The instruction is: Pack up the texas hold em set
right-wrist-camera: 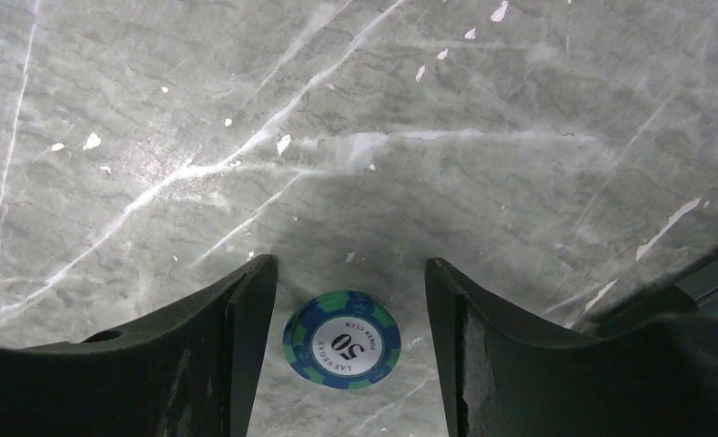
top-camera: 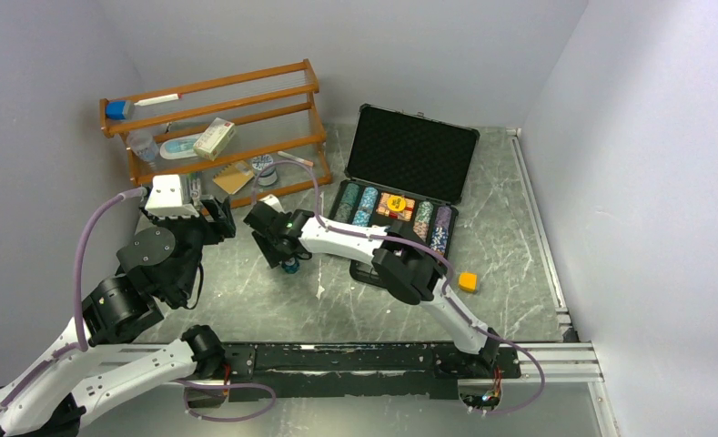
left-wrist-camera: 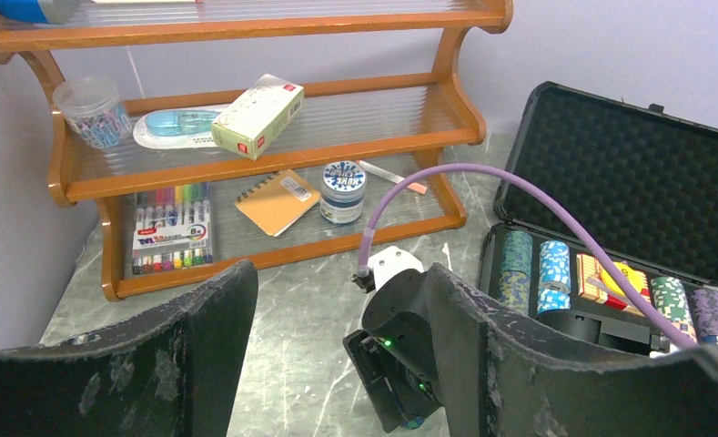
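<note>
The black case [top-camera: 414,155] lies open at the back of the table, lid up and foam showing. Its tray holds rows of striped poker chips [top-camera: 364,205], an orange card deck [left-wrist-camera: 601,278] and a yellow button token [left-wrist-camera: 630,276]. A blue-and-green chip [right-wrist-camera: 341,340] marked 50 lies on the marble to the left of the case. My right gripper [right-wrist-camera: 348,264] points down at a slant over it, open, with one finger on each side and neither touching. My left gripper [left-wrist-camera: 341,273] hangs open and empty near the rack, facing the right gripper [left-wrist-camera: 400,364].
An orange wooden rack [top-camera: 218,118] with stationery stands at the back left. A small orange cube [top-camera: 467,281] lies on the table right of the case's near corner. A metal rail [top-camera: 537,350] runs along the table's near and right edges.
</note>
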You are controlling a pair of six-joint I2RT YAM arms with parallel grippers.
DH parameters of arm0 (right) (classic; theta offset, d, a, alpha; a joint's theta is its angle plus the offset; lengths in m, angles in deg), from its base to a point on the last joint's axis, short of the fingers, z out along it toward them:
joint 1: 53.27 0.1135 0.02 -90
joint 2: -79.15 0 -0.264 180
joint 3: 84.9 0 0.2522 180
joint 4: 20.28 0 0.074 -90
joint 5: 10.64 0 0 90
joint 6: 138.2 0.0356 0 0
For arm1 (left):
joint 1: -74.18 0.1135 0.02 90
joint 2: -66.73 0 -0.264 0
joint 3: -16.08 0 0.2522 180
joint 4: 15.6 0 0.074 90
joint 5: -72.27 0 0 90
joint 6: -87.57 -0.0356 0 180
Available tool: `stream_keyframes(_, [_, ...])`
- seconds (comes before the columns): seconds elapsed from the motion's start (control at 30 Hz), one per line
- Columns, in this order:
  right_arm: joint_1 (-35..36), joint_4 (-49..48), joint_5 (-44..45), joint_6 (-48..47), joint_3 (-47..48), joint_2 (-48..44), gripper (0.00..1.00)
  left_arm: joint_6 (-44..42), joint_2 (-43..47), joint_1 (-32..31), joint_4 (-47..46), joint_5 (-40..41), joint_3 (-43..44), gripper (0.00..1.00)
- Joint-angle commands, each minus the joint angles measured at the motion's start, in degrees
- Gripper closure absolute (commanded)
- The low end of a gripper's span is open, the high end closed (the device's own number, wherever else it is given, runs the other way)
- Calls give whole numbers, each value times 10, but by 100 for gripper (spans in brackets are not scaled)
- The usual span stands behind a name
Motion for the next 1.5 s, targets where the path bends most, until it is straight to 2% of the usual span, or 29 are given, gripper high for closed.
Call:
stream_keyframes(0.0, [4, 25, 17, -4, 12, 11, 37, 0, 0, 1, -5, 9, -4, 27])
stream_keyframes(0.23, [4, 45, -17, -11, 0, 7, 53, 2, 0, 1, -4, 9, -4, 27])
stream_keyframes(0.33, [5, 61, -33, -16, -1, 11, 56, 1, 0, 1, -4, 8, -4, 28])
stream_keyframes(0.97, [4, 103, -62, -58, -46, -1, 61, 3, 1, 1, -5, 5, -2, 28])
stream_keyframes(1.13, [5, 104, -95, -70, -66, -12, 62, 3, 3, 1, -5, 3, -2, 28])
stream_keyframes(1.47, [5, 101, -130, -82, -161, -71, 62, 1, 4, 1, -8, 2, -2, 28])
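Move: Just behind the right hand point, about 1 cm back towards the base and just below it, the little stack of green-blue 50 chips lies between the open fingertips. The chip case's middle is some 23 cm to this hand's right and 8 cm farther out; its handle is about 20 cm right and 3 cm back. From the idle left hand, the chips lie roughly 14 cm right, 5 cm ahead and 35 cm below. Closing on the chips from both sides while easing back a centimetre, the right fingers pinch the stack, then keep hold and drag it back and to the right, low along the table. The hand ends about 5 cm back and 4 cm right, quickening late, as the wrist tips the fingers nearer straight down and turns some 10 degrees counter-clockwise. ##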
